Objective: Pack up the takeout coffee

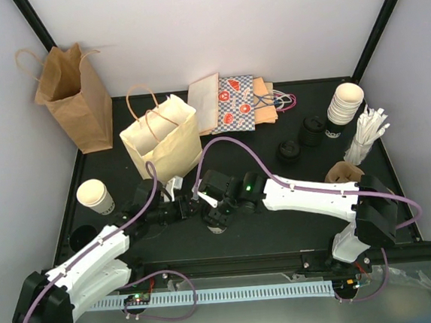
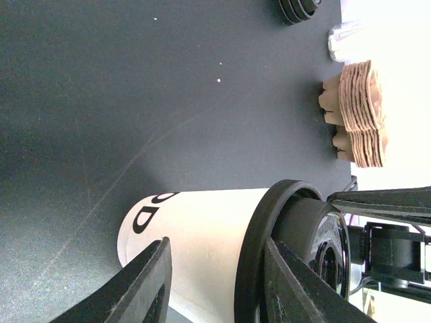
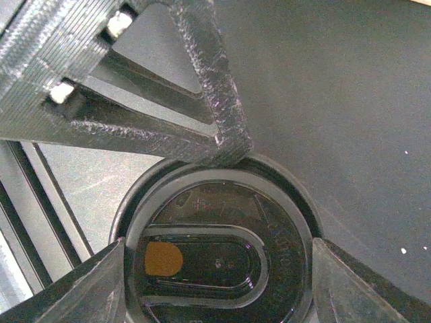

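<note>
A white takeout coffee cup (image 2: 202,229) with black lettering stands upright on the black table, capped by a black lid (image 3: 215,222). In the top view this cup (image 1: 218,225) is mostly hidden under both grippers. My right gripper (image 3: 217,249) comes down from above, a finger touching each side of the lid. My left gripper (image 2: 217,245) is turned on its side. Its jaws stand apart, one finger (image 2: 145,282) in front of the cup wall, the other (image 2: 296,289) at the lid's rim. A second, open cup (image 1: 94,196) stands at the left.
An open cream handled bag (image 1: 161,140) stands just behind the grippers, a brown bag (image 1: 74,94) at the far left. Flat printed bags (image 1: 233,103) lie at the back. At the right are stacked cups (image 1: 344,105), black lids (image 1: 297,143), white sticks (image 1: 368,137) and brown sleeves (image 1: 343,173).
</note>
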{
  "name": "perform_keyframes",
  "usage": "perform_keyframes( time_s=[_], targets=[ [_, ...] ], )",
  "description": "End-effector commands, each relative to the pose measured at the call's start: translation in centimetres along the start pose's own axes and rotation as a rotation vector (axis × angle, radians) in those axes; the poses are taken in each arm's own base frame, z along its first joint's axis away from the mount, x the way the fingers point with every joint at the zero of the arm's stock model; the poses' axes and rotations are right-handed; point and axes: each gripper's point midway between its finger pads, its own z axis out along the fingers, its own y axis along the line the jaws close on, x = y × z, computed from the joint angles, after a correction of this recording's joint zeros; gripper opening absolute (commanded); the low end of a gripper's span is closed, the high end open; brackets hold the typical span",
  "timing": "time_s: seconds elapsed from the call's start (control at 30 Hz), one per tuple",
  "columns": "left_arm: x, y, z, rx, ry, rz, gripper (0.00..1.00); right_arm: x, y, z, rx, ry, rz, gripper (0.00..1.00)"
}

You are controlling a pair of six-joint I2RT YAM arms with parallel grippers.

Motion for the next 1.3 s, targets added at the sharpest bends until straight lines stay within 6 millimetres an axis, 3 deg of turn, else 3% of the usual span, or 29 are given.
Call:
perform_keyframes(
  time_s=[0.0,0.23,0.63,0.9,1.27],
  targets=[
    [4.3,0.9,0.1,-0.022,0.158,-0.056,0.39,6.9,0.1,3.0,0.009,0.270,0.048,0.69],
    [4.6,0.6,-0.9,-0.019,0.128,-0.062,0.39,6.9,-0.1,3.1,0.023,0.268,0.064,0.68],
    [6.5,3.0,0.7,-0.088,0.155,-0.078,0.36,7.1,-0.2,3.4,0.030,0.267,0.081,0.68],
    [6.3,0.3,-0.3,-0.043,0.154,-0.050,0.38,7.0,-2.3,3.2,0.125,0.268,0.126,0.68],
    [6.8,-2.9,-1.3,0.130,0.176,-0.075,0.42,6.7,-1.8,3.1,0.091,0.254,0.108,0.68]
  ],
)
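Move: The lidded cup's middle is roughly 5 cm to the left hand's right, 1 cm back and 3 cm below, with that hand's upper finger at the lid's left rim. The cream bag stands some 15 cm ahead and 6 cm left of the left hand, about level with it; a white cup stands about 28 cm left, 5 cm ahead and 4 cm lower. The right hand already grips the lid, with the cup's middle straight below it by about 5 cm. Back towards its base, the left hand works round the lid's left rim: some 2 cm, a near-halt, then a quicker 3 cm, with its fingers staying part open and ending by the lid's near-left edge, just clear of it. The right hand keeps its grip across the lid, giving about 1 cm to the right and turning roughly 5 degrees clockwise. ##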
